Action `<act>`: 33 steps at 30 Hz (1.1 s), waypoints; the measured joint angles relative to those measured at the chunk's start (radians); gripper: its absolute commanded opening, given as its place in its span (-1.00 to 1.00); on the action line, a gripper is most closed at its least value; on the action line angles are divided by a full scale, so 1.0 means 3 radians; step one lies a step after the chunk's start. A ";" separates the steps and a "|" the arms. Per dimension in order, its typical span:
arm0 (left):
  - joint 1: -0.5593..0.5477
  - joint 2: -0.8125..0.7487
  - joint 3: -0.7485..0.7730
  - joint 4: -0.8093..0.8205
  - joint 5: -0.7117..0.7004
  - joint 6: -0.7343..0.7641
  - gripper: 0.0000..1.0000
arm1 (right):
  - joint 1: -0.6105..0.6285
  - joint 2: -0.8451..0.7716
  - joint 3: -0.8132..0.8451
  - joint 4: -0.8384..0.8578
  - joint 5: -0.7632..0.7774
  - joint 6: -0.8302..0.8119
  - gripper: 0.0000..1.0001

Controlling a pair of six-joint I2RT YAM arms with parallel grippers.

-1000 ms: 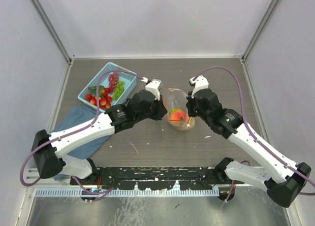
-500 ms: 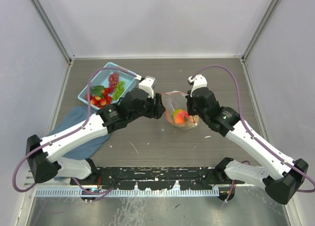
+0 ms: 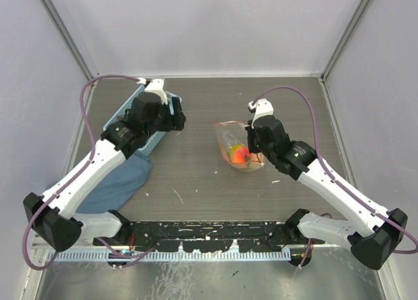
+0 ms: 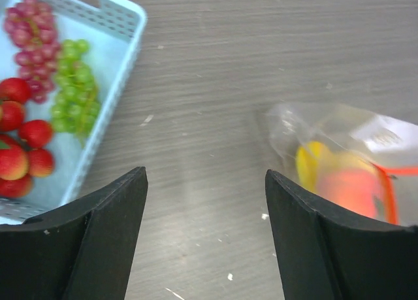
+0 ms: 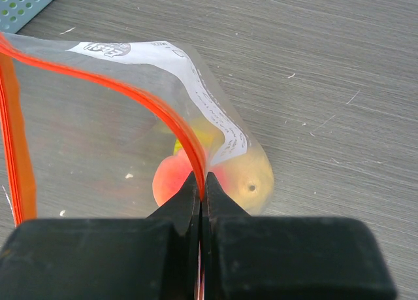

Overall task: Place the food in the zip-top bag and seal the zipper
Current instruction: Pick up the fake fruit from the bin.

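The clear zip-top bag [image 3: 234,143] lies mid-table with an orange-pink peach [image 5: 171,179] and a yellow fruit [image 5: 256,181] inside. My right gripper [image 5: 201,182] is shut on the bag's red-orange zipper [image 5: 166,120], holding the mouth edge up; the same gripper [image 3: 252,148] sits at the bag's right side. More food lies in the basket: purple grapes [image 4: 29,29], green grapes [image 4: 73,84] and red berries [image 4: 23,143]. My left gripper [image 4: 206,176] is open and empty above bare table between basket and bag, and appears by the basket's right edge in the top view [image 3: 177,119].
The light blue basket [image 4: 124,51] stands at the back left, largely hidden under my left arm in the top view. A blue cloth [image 3: 121,182] lies at the near left. Grey walls enclose the table on three sides.
My left gripper opened and let go at the bag's mouth, then the left arm swung back and left to the basket. The right gripper kept its pinch on the zipper.
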 measured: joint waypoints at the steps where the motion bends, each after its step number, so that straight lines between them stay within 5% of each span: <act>1: 0.0103 0.0043 0.0024 -0.0015 0.0014 0.0019 0.49 | 0.0000 0.0000 0.0000 0.0000 0.0000 -0.0001 -0.99; 14: 0.1300 0.1301 0.0450 -0.0219 0.0582 0.0159 0.54 | 0.0000 0.0000 0.0000 0.0027 -0.0025 -0.0046 -0.99; 33: 0.1494 0.2604 0.1481 -0.0576 0.0904 0.0420 0.38 | 0.0000 -0.0001 -0.0003 0.0055 -0.0029 -0.0064 -0.99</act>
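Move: The green grapes in the bin lie about 19 cm ahead of the open left hand, 12 cm to its left and some 23 cm below. The red grapes are roughly 4 cm farther out and 4 cm left of them, the strawberries about 4 cm nearer and 8 cm left; the bin's right wall runs some 4 cm to their right. From the right hand the green grapes are about 22 cm ahead, 33 cm left and 19 cm lower. The green grapes are approached from above by the left hand, which swings forward, left and down together, then stops going left and carries on down and forward, easing out almost level at the end: about 17 cm of drop in all. The fingers tip some 30 degrees further downward and stay wide open, ending above the bin's right side. ##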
